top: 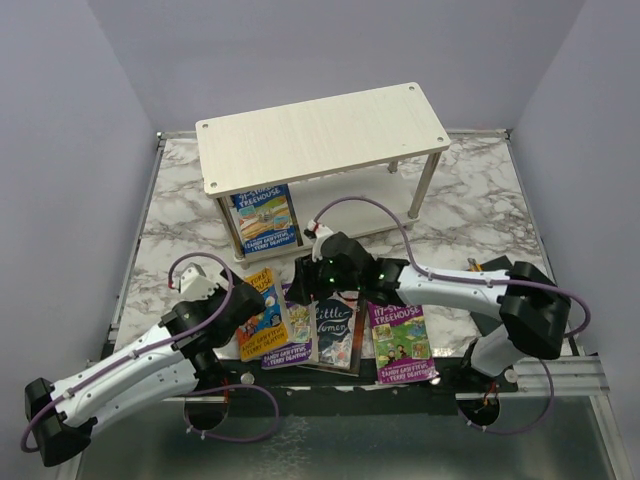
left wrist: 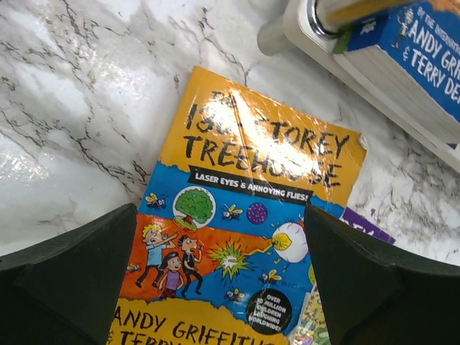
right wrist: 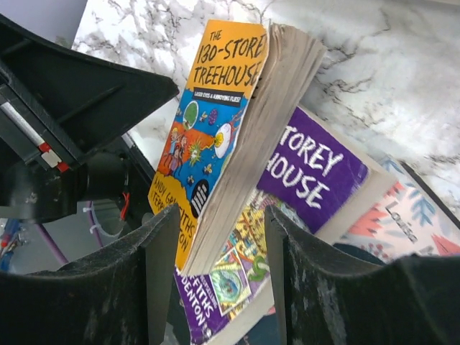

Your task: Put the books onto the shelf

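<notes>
The pale wood shelf (top: 320, 135) stands at the back, with a blue Treehouse book (top: 262, 215) upright on its lower tier. Near the front edge lie an orange Treehouse book (top: 262, 312), a purple one (top: 400, 342) and the dark Little Women (top: 335, 330). The orange book (left wrist: 244, 208) rests partly on another purple book (right wrist: 316, 169). My left gripper (left wrist: 219, 287) hovers wide open over the orange cover. My right gripper (right wrist: 219, 280) is open, its fingers either side of the orange book's (right wrist: 215, 136) page edge, with a gap showing at the right finger (right wrist: 309, 280).
The marble table (top: 480, 190) has a raised metal rim (top: 140, 220) around it. A shelf leg (left wrist: 277, 32) and the blue book (left wrist: 424, 50) sit close ahead of my left gripper. The left arm's black housing (right wrist: 65, 122) is close beside my right gripper.
</notes>
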You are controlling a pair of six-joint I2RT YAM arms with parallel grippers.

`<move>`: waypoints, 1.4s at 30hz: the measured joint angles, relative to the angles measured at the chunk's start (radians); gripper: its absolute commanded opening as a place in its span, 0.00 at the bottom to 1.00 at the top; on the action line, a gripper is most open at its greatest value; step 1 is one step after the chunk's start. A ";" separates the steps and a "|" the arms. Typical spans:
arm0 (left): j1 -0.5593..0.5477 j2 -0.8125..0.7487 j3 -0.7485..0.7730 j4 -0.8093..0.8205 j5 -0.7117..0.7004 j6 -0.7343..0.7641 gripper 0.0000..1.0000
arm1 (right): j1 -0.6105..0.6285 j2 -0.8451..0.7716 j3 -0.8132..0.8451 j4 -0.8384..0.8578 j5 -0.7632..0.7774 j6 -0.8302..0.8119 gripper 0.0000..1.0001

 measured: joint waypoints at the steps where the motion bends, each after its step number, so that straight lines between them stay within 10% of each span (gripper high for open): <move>1: 0.000 -0.005 -0.008 -0.002 -0.008 -0.018 0.99 | 0.002 0.023 0.013 0.002 0.000 0.003 0.55; 24: 0.000 0.038 -0.140 0.120 -0.022 -0.077 0.99 | 0.066 0.278 0.163 -0.037 0.044 0.027 0.51; 32: 0.000 0.044 -0.201 0.207 -0.010 -0.054 0.99 | 0.070 0.286 0.170 -0.064 0.064 0.032 0.33; 38: 0.000 0.045 -0.214 0.263 -0.007 -0.007 0.99 | 0.072 0.287 0.170 -0.069 0.068 0.043 0.01; 42: 0.004 0.045 -0.217 0.283 -0.007 0.031 0.99 | 0.072 0.285 0.169 -0.070 0.078 0.059 0.01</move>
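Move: The orange 130-Storey book lies about 9 cm to my right hand's left, level with it fore and aft and some 10 cm below. From my left hand its middle is roughly 3 cm back, 4 cm to the right and 6 cm lower. The purple book lies 3 cm left and 2 cm back of my right hand, Little Women 8 cm right and 3 cm back; the shelf's near left foot is about 10 cm straight ahead of my left hand. I bring both hands down around the orange book. My right hand sinks about 6.5 cm while going some 4 cm left to the book's right-hand page edge, tilting about 10 degrees, then shuts its half-open fingers there; a grip on the pages can't be seen. My left hand lowers about 5 cm over the cover, its fingers staying wide open. ##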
